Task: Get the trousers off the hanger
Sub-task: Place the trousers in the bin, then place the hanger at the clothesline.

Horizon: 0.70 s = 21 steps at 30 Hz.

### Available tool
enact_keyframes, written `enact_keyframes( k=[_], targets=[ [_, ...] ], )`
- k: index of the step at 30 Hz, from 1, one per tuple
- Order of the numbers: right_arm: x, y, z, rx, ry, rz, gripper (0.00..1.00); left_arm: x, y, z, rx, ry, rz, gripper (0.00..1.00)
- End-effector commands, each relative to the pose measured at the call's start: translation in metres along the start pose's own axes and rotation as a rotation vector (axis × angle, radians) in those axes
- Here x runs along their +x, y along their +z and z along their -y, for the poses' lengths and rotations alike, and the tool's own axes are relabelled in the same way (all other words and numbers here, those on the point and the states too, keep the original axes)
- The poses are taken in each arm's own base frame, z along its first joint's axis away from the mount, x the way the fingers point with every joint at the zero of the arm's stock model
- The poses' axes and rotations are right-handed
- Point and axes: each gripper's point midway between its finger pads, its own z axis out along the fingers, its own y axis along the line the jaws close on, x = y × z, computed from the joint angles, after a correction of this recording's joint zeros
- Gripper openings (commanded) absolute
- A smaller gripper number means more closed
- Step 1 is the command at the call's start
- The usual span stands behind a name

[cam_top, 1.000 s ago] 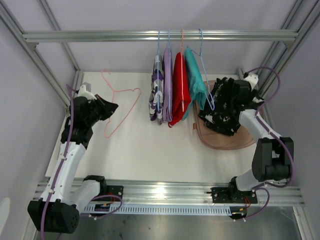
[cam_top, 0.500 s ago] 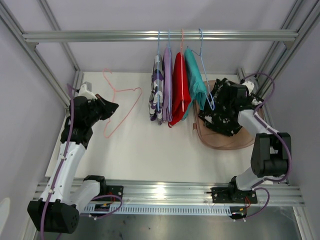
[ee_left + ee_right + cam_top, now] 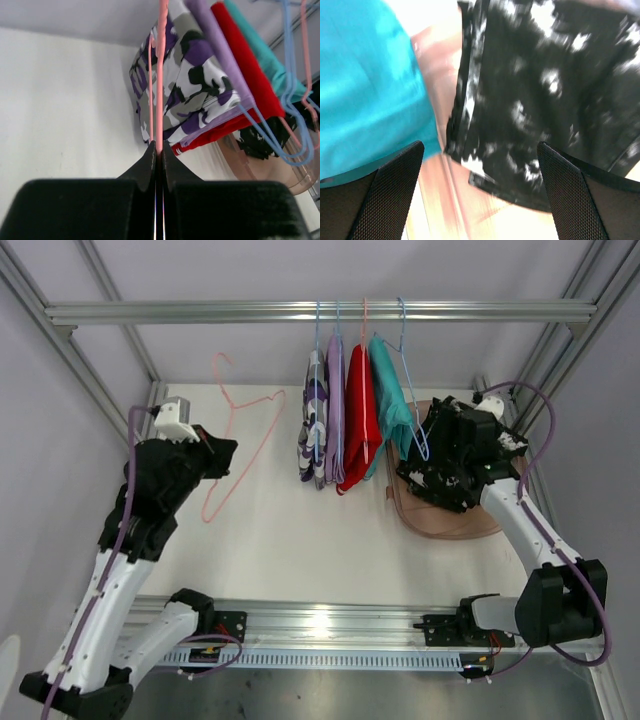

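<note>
My left gripper (image 3: 226, 450) is shut on a bare pink hanger (image 3: 240, 435) and holds it up left of the hanging trousers; its pink wire (image 3: 161, 75) runs up from between the closed fingers. On the rail hang purple-and-white patterned trousers (image 3: 314, 425), lilac trousers (image 3: 335, 420), red trousers (image 3: 360, 420) and teal trousers (image 3: 392, 405). The black speckled trousers (image 3: 450, 465) lie in the brown basket (image 3: 455, 525). My right gripper (image 3: 432, 452) is open just above them, with the black cloth (image 3: 535, 100) and the teal cloth (image 3: 365, 90) between its fingers' spread.
An aluminium rail (image 3: 200, 312) crosses the top and frame posts stand at both sides. A blue hanger (image 3: 412, 400) holds the teal trousers, close to my right gripper. The white table (image 3: 280, 540) stretches in front.
My left arm has lifted the pink hanger up and a little forward. My right gripper has shifted left over the basket.
</note>
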Motion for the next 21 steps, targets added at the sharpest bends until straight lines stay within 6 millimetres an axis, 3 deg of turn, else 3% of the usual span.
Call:
enact_keyframes(
  k=[1,6,10,17,21],
  targets=[
    [0.018,-0.007,-0.005,-0.038,-0.003,-0.047,0.99,-0.047,-0.037,0.003,-0.046,0.106,0.150,0.00],
    [0.024,-0.013,-0.016,-0.087,-0.012,-0.043,0.99,-0.075,-0.054,-0.009,-0.149,0.175,0.200,0.01],
    [0.030,-0.013,-0.016,-0.094,-0.046,-0.047,0.99,-0.099,-0.060,-0.006,-0.177,0.188,0.237,0.00],
    [0.033,-0.010,-0.024,-0.125,-0.061,-0.051,0.99,-0.115,-0.040,0.007,-0.151,0.179,0.226,0.01],
    [0.037,-0.008,-0.023,-0.122,-0.075,-0.062,0.99,-0.135,-0.035,0.016,-0.144,0.180,0.249,0.01]
  ],
)
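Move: The empty pink hanger is still pinched in the left hand; the free stretch of rail lies roughly 17 cm ahead, 5 cm left and 25 cm up. The hanging camouflage trousers are about 16 cm ahead and 14 cm right, near hand height; the purple ones hang 4 cm farther right. The right hand is over the bin: the black trousers lie about 5 cm ahead, 3 cm right, 14 cm below; the teal ones some 13 cm left, 3 cm ahead, 6 cm higher. The empty pink hanger rides up about 10 cm and some 4 cm left in the shut left fingers, hook first towards the rail, easing back at first and then forward again, while the wrist tips up and swings counter-clockwise by roughly 10 degrees each. Over the bin, the open right hand settles down, left and back a few centimetres, then nearly stops. ##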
